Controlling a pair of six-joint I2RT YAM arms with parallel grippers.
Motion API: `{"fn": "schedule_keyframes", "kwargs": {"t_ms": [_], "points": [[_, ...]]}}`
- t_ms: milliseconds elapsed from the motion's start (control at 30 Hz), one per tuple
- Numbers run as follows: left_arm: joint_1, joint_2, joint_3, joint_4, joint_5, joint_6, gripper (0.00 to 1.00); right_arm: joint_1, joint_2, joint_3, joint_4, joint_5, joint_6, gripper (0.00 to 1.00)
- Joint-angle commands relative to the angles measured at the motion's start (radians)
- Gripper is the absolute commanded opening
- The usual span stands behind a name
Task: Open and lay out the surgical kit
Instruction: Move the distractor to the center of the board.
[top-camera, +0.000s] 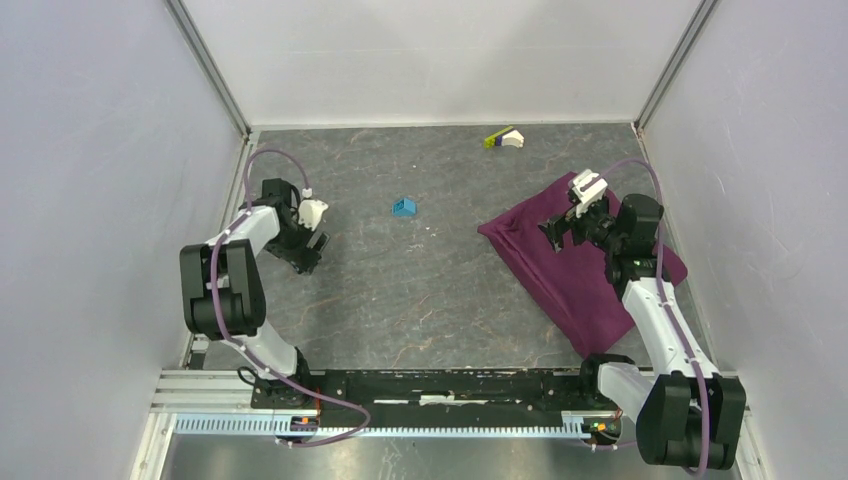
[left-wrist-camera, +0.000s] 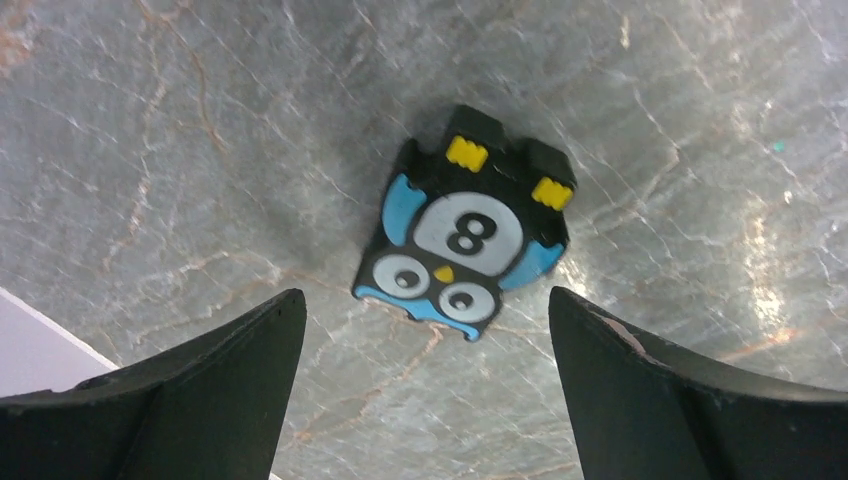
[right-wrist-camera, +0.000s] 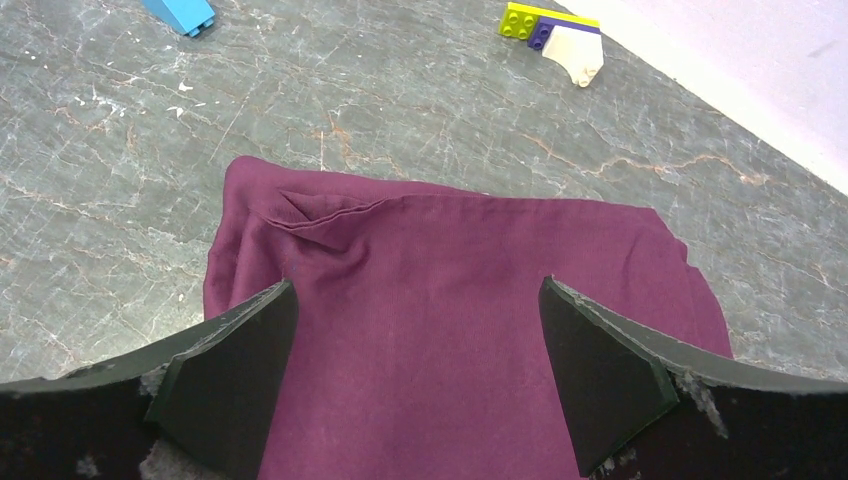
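The surgical kit shows as a dark purple cloth (top-camera: 575, 270) lying folded on the right side of the table. One corner fold is creased at its far left (right-wrist-camera: 320, 212). My right gripper (top-camera: 562, 228) hovers over the cloth's far end, open, with the cloth (right-wrist-camera: 450, 250) filling the space between its fingers (right-wrist-camera: 235, 370) and nothing gripped. My left gripper (top-camera: 308, 245) is far off at the left side of the table, open above an owl tile. Whatever lies inside the cloth is hidden.
A black and blue owl tile with the number 8 (left-wrist-camera: 465, 240) lies just beyond the left fingertips (left-wrist-camera: 250, 350). A small blue block (top-camera: 404, 208) sits mid-table. A yellow-green and white piece (top-camera: 504, 138) rests near the back wall. Walls enclose three sides.
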Motion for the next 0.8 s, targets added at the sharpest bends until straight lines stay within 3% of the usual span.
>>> {"fn": "schedule_keyframes", "kwargs": {"t_ms": [0,133,433,600,767], "points": [[0.01,0.053,0.081,0.001,0.03,0.075,0.96,-0.001,0.012,0.043,0.007,-0.007,-0.02,0.97],[0.019,0.113,0.113,-0.002,0.044,0.084,0.92,-0.001,0.021,0.042,0.005,0.0,-0.025,0.97],[0.02,0.228,0.259,-0.03,0.128,-0.003,0.56,-0.001,0.042,0.043,0.005,0.023,-0.035,0.97],[0.016,0.366,0.511,-0.046,0.159,-0.151,0.46,-0.001,0.049,0.048,0.001,0.034,-0.04,0.97],[-0.008,0.617,0.91,-0.13,0.124,-0.257,0.52,0.0,0.042,0.048,-0.001,0.042,-0.046,0.97]]}}
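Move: Just ahead of the left hand's open fingers lies the owl toy, some 3 cm farther out, hardly to either side and about 2 cm below. The blue block is its nearest neighbour, around 15 cm ahead of that hand and 23 cm to its right, near board height. From the right hand the owl toy is roughly 53 cm to the left, about level fore and aft, and some 17 cm below. Easing forward about 3 cm while sinking a centimetre, the left hand closes its fingers on the two sides of the owl toy, then sweeps it forward with quickening speed, rising about 2 cm and tilting only slightly, to end some 16 cm farther out, to the left of the blue block. The right hand, empty and open, sinks just under 2 cm over the cloth. ##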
